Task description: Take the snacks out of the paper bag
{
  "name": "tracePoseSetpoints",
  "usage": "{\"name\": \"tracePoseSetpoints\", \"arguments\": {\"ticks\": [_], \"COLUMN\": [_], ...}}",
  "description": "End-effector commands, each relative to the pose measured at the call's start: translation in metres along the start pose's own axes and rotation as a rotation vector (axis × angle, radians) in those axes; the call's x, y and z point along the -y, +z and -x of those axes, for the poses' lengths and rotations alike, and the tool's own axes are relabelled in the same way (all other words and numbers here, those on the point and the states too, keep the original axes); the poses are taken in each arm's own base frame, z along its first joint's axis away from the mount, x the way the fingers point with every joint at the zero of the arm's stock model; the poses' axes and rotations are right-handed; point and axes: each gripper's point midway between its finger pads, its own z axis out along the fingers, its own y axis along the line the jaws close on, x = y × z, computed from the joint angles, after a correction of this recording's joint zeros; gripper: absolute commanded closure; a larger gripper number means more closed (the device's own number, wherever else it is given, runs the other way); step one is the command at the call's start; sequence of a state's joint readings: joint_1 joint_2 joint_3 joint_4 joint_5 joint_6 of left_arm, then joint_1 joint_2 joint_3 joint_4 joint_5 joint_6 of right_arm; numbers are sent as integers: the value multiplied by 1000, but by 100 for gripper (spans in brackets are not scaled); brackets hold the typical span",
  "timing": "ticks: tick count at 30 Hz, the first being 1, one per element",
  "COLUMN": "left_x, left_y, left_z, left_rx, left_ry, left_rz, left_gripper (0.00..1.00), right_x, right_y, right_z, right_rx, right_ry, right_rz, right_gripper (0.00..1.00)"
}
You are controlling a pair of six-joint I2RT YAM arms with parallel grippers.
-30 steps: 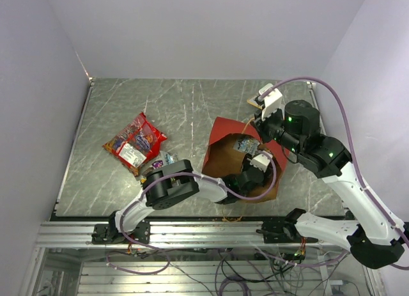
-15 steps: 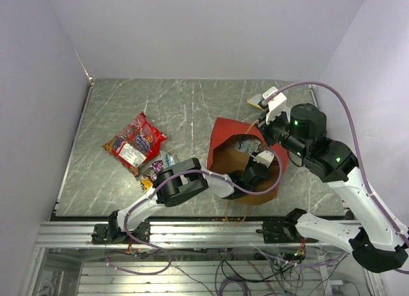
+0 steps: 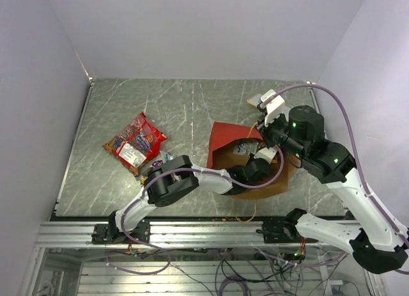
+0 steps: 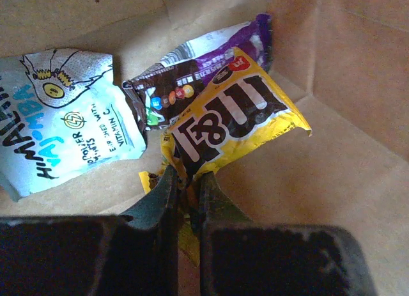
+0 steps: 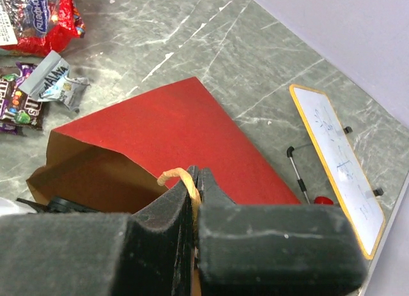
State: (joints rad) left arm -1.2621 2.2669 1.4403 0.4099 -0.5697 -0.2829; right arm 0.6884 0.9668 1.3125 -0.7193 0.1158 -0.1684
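Observation:
The paper bag (image 3: 225, 136) lies open on the table, brown inside with a red side panel (image 5: 172, 130). My left gripper (image 4: 187, 178) is deep inside it, shut on the lower edge of a yellow packet (image 4: 236, 117). A light blue packet (image 4: 64, 117) and a purple packet (image 4: 192, 66) lie on the bag's floor beside it. My right gripper (image 5: 195, 174) is shut on the bag's thin loop handle (image 5: 176, 176) above the bag's mouth. A red chip bag (image 3: 134, 142) and small packets (image 3: 160, 163) lie on the table left of the bag.
A flat white board with a tan rim (image 5: 339, 168) and a small pen (image 5: 297, 171) lie beyond the bag near the table's far right corner. The bag's brown walls (image 4: 358, 85) close in around my left gripper.
My left gripper's jaws have closed onto the yellow packet inside the bag. The bag's mouth has shifted and flattened slightly, and the right arm has moved a little with the handle.

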Motion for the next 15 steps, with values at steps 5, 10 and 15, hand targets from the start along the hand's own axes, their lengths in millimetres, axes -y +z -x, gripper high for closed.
{"name": "tracePoseSetpoints", "arguments": {"ticks": [5, 10, 15], "left_x": [14, 19, 15], "left_y": [-51, -85, -123], "left_z": [26, 15, 14], "left_rx": [-182, -286, -408], "left_ry": [-66, -70, -12], "left_rz": [-129, -233, -281], "left_gripper": [93, 93, 93], "right_x": [2, 6, 15], "right_y": [1, 3, 5], "right_z": [3, 0, -12], "right_rx": [52, 64, 27], "right_ry": [53, 43, 30], "right_rz": [-30, -56, -114], "right_gripper": [100, 100, 100]}}
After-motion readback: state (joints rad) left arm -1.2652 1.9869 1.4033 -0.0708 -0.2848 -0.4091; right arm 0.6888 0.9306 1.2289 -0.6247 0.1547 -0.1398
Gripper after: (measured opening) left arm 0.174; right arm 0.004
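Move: The left hand, deep in the paper bag, already pinches the yellow M&M's packet; the snack pile lies about 40 cm to its left, roughly level and some 4 cm lower. The red snack bag is about 49 cm left and 8 cm farther out. Still in the bag, the silver packet sits about 9 cm left and 5 cm ahead, the purple packet 4 cm straight ahead. From the right hand, the paper bag's middle is 3 cm right, 1 cm ahead, 25 cm down, and the snack pile 29 cm left, level, 33 cm down. Keeping the yellow M&M's packet pinched by one end, the left hand draws it back by about 7 cm, some 4 cm up and nearly as far left, away from the silver and purple packets; the rise comes first and then levels off. Its fingers tip down and swing clockwise, some 20 degrees in all. The right hand stays put, still gripping the paper bag's handle. ##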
